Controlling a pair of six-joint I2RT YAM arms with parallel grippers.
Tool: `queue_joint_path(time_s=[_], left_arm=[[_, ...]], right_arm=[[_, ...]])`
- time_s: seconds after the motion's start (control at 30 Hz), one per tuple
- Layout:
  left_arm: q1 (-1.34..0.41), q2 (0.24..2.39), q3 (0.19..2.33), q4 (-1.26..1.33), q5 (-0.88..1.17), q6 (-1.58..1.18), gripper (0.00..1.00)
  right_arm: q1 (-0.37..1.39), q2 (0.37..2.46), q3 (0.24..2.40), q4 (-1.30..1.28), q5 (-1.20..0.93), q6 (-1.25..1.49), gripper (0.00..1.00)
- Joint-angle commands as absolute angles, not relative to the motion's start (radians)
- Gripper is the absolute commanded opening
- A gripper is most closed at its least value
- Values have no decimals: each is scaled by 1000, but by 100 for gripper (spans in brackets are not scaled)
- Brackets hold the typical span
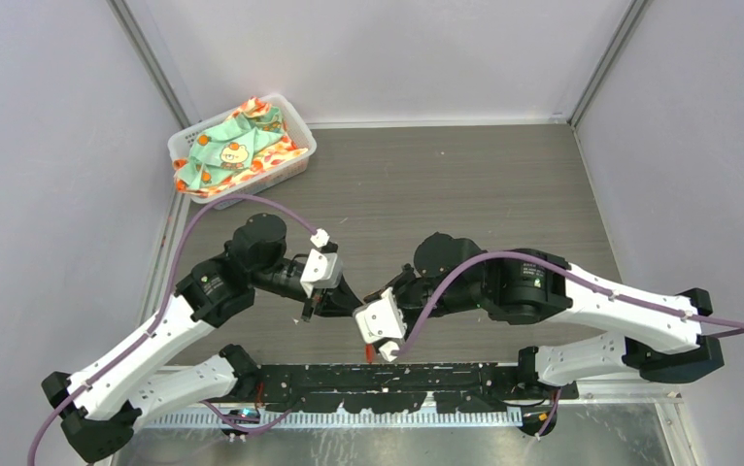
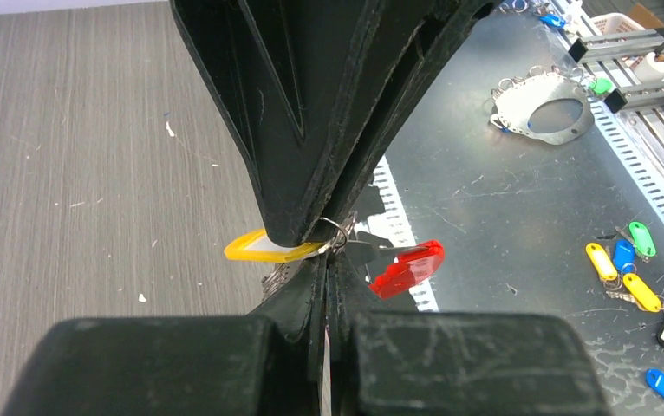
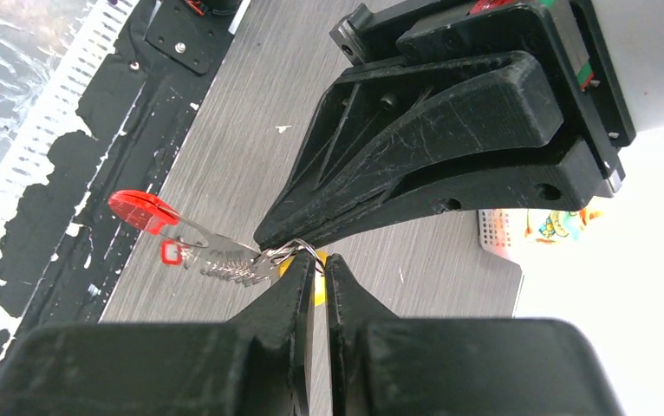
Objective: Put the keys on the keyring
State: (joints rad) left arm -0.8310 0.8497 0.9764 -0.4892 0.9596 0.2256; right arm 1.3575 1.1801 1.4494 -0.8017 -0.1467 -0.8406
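A small silver keyring (image 2: 337, 232) hangs in the air between my two grippers, whose tips meet over the table's near middle. Two keys hang from it, one with a red tag (image 2: 408, 267) and one with a yellow tag (image 2: 263, 249). My left gripper (image 2: 328, 260) is shut on the ring from below in its view, and my right gripper's fingers (image 2: 311, 130) come from above. In the right wrist view my right gripper (image 3: 320, 260) is shut on the ring (image 3: 298, 251), with the red tag (image 3: 142, 211) and silver key blades (image 3: 216, 260) to the left. From above, the left gripper (image 1: 321, 306) and right gripper (image 1: 349, 313) touch tip to tip.
A white basket (image 1: 295, 131) holding a patterned cloth stands at the back left. The black base plate (image 1: 465, 374) runs along the near edge. Beyond it a metal bench holds several loose coloured key tags (image 2: 632, 269) and a metal ring holder (image 2: 545, 113). Grey walls enclose the table.
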Motion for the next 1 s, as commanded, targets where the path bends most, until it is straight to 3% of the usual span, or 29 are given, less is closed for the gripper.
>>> queue_joint_path(time_s=[0.0, 0.37, 0.97], left_arm=[[-838, 817, 990, -356, 983, 170, 0], [-837, 794, 940, -155, 928, 7, 0], [-836, 722, 859, -5, 831, -37, 0]], right_arm=[[1351, 1214, 1495, -798, -60, -813, 12], [1351, 1248, 1616, -864, -33, -674, 26], [1351, 1280, 1761, -944, -65, -629, 34]])
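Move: The metal ring of the keyring is pinched in my left fingertips. From my right hand, nearly shut, it sits only about 1 cm to the left, level in height and reach. From my left hand, the yellow key tag hangs some 2 cm ahead, 1 cm to the right and 2 cm below; the red end of the keyring is about 7 cm back, 1 cm to the right and 4 cm lower. I spread my right fingers from nearly shut to about a third open beside the ring, first easing that hand 2 cm forward, then lifting it about 5 cm while drifting back a little and turning slightly clockwise. My left hand keeps its pinch and carries the keyring up some 3.5 cm along with it, edging slightly forward at the end as its fingertips tip upward about 10 degrees. ##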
